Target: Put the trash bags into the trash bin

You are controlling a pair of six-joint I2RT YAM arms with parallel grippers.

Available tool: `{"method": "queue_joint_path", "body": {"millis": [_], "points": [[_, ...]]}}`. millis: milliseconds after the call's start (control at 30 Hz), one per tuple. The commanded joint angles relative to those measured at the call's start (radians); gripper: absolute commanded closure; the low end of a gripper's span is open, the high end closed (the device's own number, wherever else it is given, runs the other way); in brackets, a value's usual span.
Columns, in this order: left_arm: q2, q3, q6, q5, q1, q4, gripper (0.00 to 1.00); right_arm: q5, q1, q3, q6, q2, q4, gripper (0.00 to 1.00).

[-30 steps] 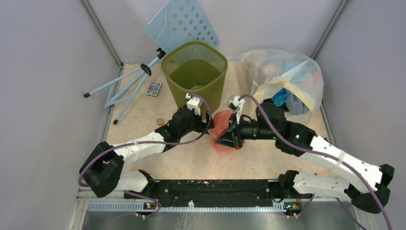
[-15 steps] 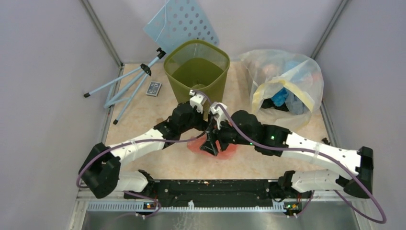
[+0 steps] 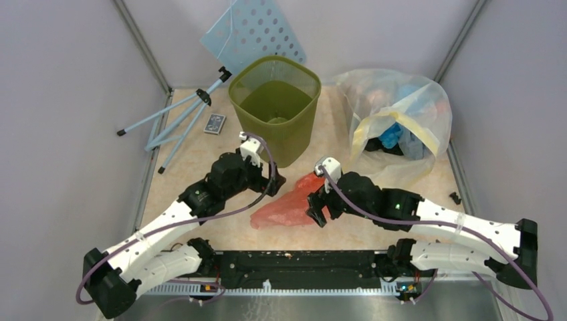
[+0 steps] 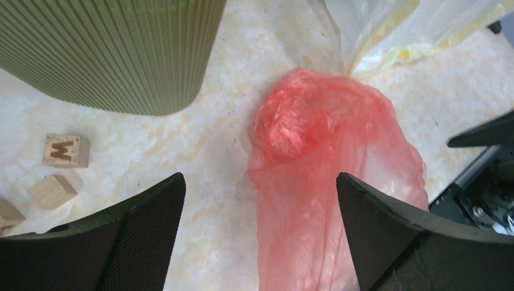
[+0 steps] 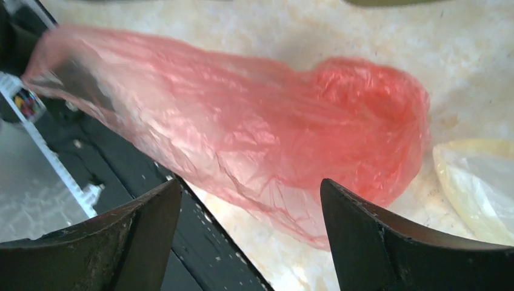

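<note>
The trash bag [image 3: 286,206], thin orange-red plastic, lies stretched out on the table in front of the olive-green trash bin [image 3: 274,107]. My left gripper [image 3: 271,180] hovers open just left of the bag's far end. In the left wrist view the bag [image 4: 327,182] runs between the left gripper's [image 4: 260,182] spread fingers, nearer the right one, and the bin wall [image 4: 109,54] fills the upper left. My right gripper [image 3: 318,208] is open at the bag's right edge. In the right wrist view the bag [image 5: 260,133] lies free beyond the open right gripper [image 5: 250,188].
A large clear bag of colourful items [image 3: 398,117] sits at the back right, its edge [image 5: 479,188] near the red bag. A pale blue perforated panel [image 3: 257,30], a tripod [image 3: 177,120] and a small card [image 3: 214,124] lie behind left. Wooden blocks [image 4: 65,150] sit beside the bin.
My right gripper has opened and let go of the bag, which now lies spread on the table. Both arms have drawn back, the left to the left, the right to the right.
</note>
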Motion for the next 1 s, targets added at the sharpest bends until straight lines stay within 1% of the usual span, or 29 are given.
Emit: {"method": "queue_joint_path", "body": {"millis": [0,67,133,233,267,333,400,433,533,567,667,733,833,900,967], "points": [[-0.043,0.046,-0.004,0.063,0.004,-0.142,0.01,-0.080,0.004,-0.056,-0.082,-0.031,0.014,0.15],[-0.051,0.047,-0.019,0.065,0.004,-0.183,0.01,-0.143,0.004,-0.069,-0.094,-0.001,0.036,0.15],[-0.062,0.039,-0.034,0.060,0.004,-0.194,0.01,-0.147,0.005,-0.062,-0.109,0.053,0.045,0.14],[-0.078,0.032,-0.052,0.059,0.004,-0.190,0.01,-0.026,0.007,-0.039,-0.124,0.137,0.051,0.14],[-0.083,0.035,-0.052,0.061,0.004,-0.190,0.01,0.015,0.007,-0.032,-0.127,0.156,0.058,0.18],[-0.087,0.048,-0.047,0.059,0.003,-0.201,0.01,0.073,0.007,-0.019,-0.129,0.180,0.093,0.37],[-0.094,0.077,-0.030,0.053,0.004,-0.224,0.01,0.109,0.007,-0.006,-0.116,0.188,0.130,0.61],[-0.096,0.096,-0.019,0.050,0.004,-0.241,0.01,0.116,0.007,0.001,-0.110,0.187,0.140,0.71],[-0.107,0.166,0.004,0.037,0.004,-0.305,0.01,0.103,0.007,0.040,-0.079,0.175,0.145,0.95],[-0.113,0.190,0.011,0.037,0.003,-0.323,0.01,0.095,0.007,0.070,-0.056,0.176,0.130,1.00],[-0.138,0.242,0.030,0.040,0.004,-0.352,0.01,0.098,0.002,0.144,0.022,0.182,0.072,1.00],[-0.155,0.266,0.046,0.058,0.003,-0.353,0.01,0.085,-0.023,0.193,0.085,0.195,0.016,1.00],[-0.182,0.277,0.086,0.144,0.003,-0.320,0.01,0.006,-0.119,0.250,0.199,0.211,-0.058,1.00],[-0.201,0.270,0.103,0.203,0.004,-0.292,0.01,-0.077,-0.183,0.264,0.267,0.211,-0.071,1.00],[-0.217,0.263,0.119,0.272,0.003,-0.263,0.01,-0.128,-0.229,0.272,0.331,0.203,-0.067,1.00]]}}
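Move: The red bag's middle lies roughly 8 cm to the right hand's left, 5 cm ahead and 9 cm below; its near right-hand part is almost under the fingers. From that same hand the green bin stands about 30 cm ahead and 11 cm left, its mid-height some 4 cm higher. The big clear bag is around 27 cm ahead and 29 cm right. From the left hand, the red bag's middle is about 4 cm back, 5 cm right and 9 cm below. Down first: the right hand sinks about 8 cm onto the red bag with open fingers and shuts them fully, pinching its film. It then rises some 11 cm while working about 5 cm forward towards the bin, turning slightly clockwise at the end. The left hand, empty and wide open, backs off and then climbs about 10 cm. ##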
